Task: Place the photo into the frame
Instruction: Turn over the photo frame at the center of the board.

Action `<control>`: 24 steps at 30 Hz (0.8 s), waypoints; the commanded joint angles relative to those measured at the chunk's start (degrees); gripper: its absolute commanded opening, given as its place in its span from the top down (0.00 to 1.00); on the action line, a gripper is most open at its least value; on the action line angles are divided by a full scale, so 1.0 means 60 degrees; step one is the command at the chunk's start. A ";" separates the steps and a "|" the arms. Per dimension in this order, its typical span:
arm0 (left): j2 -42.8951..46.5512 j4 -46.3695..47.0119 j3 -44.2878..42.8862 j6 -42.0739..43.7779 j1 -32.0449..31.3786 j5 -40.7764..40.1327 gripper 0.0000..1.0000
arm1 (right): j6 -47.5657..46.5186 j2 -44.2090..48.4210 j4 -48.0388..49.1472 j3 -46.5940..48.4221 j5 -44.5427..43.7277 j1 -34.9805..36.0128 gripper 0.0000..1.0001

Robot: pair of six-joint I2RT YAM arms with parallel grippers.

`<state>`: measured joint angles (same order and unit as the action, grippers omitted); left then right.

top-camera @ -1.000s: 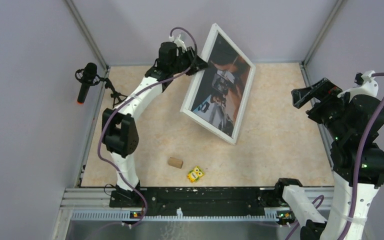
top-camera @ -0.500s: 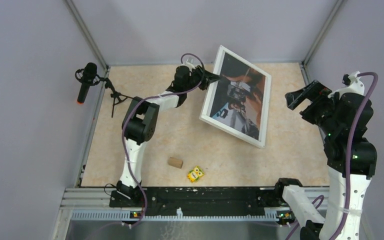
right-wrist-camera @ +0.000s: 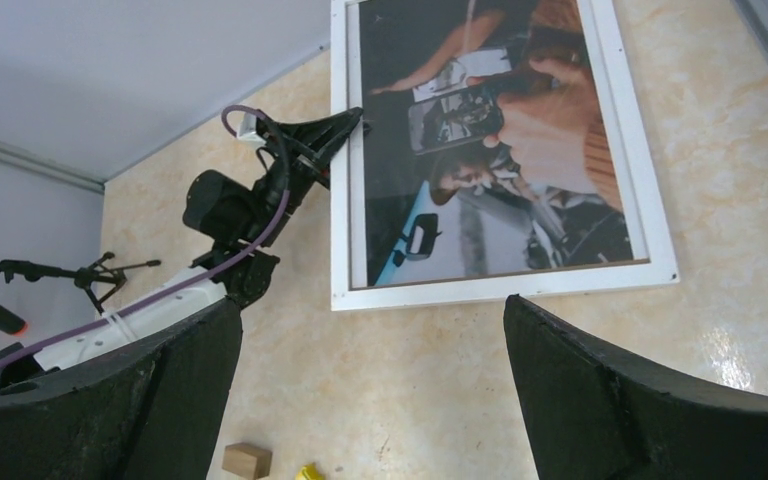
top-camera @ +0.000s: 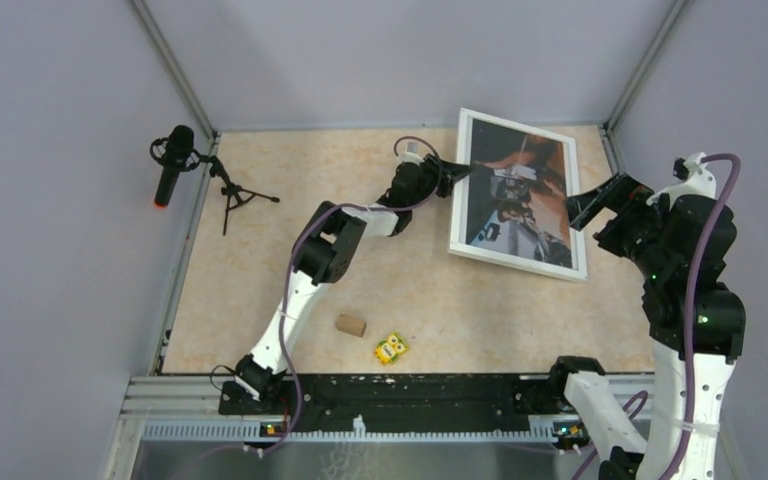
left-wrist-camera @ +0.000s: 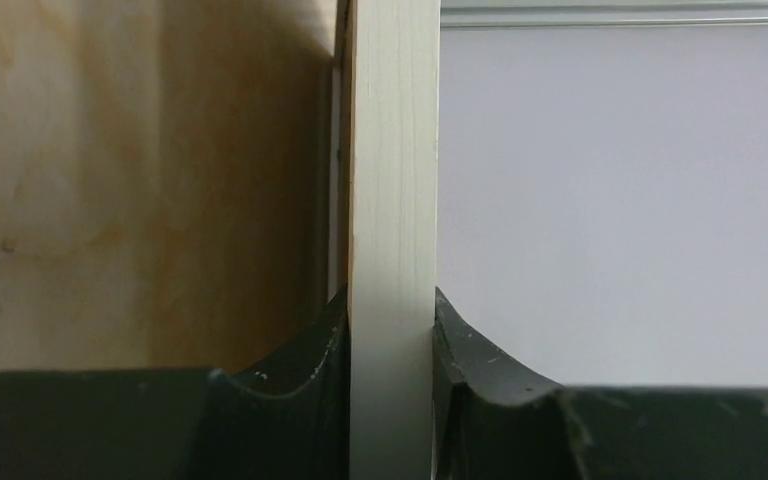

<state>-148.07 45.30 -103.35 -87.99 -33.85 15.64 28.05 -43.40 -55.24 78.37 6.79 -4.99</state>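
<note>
The frame (top-camera: pixel 513 262), white-faced, lies face up at the back right of the table with the photo (top-camera: pixel 516 195) showing inside it. Whether it rests fully flat I cannot tell. My left gripper (top-camera: pixel 457 167) reaches in from the left and is shut on the frame's left edge. In the left wrist view the pale wood strip (left-wrist-camera: pixel 392 150) runs straight up between my black fingers (left-wrist-camera: pixel 305 350), with brown backing to its left. My right gripper (top-camera: pixel 600 198) hovers open at the frame's right side, holding nothing. From the right wrist, the frame (right-wrist-camera: pixel 500 288) and photo (right-wrist-camera: pixel 490 150) lie beyond my wide-spread right gripper (right-wrist-camera: pixel 370 302).
A microphone (top-camera: pixel 172 165) on a small tripod (top-camera: pixel 240 196) stands at the back left. A small wooden block (top-camera: pixel 351 324) and a yellow toy (top-camera: pixel 391 348) lie near the front middle. Purple walls close in the table on three sides.
My left gripper has carried the frame to the right and laid it down from a steep tilt to nearly flat. The right arm has shifted slightly left, toward the frame.
</note>
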 commanded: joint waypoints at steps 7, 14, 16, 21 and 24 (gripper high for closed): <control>0.0267 -0.1263 -0.0258 0.1644 -0.0424 -0.0624 0.72 | -0.0346 0.0361 0.0041 -0.0245 0.0959 0.0041 0.01; 0.0922 -0.3454 -0.0174 0.3480 -0.0448 -0.0238 0.46 | -0.0320 0.0636 -0.0185 -0.0458 0.1022 0.0041 0.01; 0.1105 -0.4053 -0.0220 0.3908 -0.0451 -0.0203 0.42 | -0.0309 0.0693 -0.0236 -0.0462 0.1012 0.0041 0.01; 0.1451 -0.5744 -0.0672 0.5060 -0.0502 0.0087 0.21 | -0.0369 0.0787 -0.0374 -0.0482 0.0995 0.0041 0.01; 0.1911 -0.7228 -0.0901 0.6158 -0.0646 -0.0419 0.14 | -0.0565 0.0746 -0.0575 -0.0363 0.0842 0.0041 0.01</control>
<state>-143.20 15.97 -106.02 -62.15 -36.91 15.16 26.63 -39.16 -57.91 75.72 12.12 -4.99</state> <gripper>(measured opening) 0.826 0.988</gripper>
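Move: My left fingers already pinch the photo frame's left rim, still raised above the board. The frame's middle lies about 14 cm to the right, 5 cm back and 4 cm lower. The yellow toy is some 40 cm back and 18 cm left, the wooden block 36 cm back and 28 cm left, both roughly 8 cm lower. From my idle right hand, the frame's middle is about 25 cm ahead, 5 cm left and 30 cm down. I lower the frame's left rim towards the board with my left hand, going down about 7 cm while drifting back, with a small shift right at first. On the way down I roll the hand about 30 degrees, its left side rising, and open the fingers wide to let go of the rim, then ease up a centimetre. My right hand, open and empty, drifts back and left a little. ##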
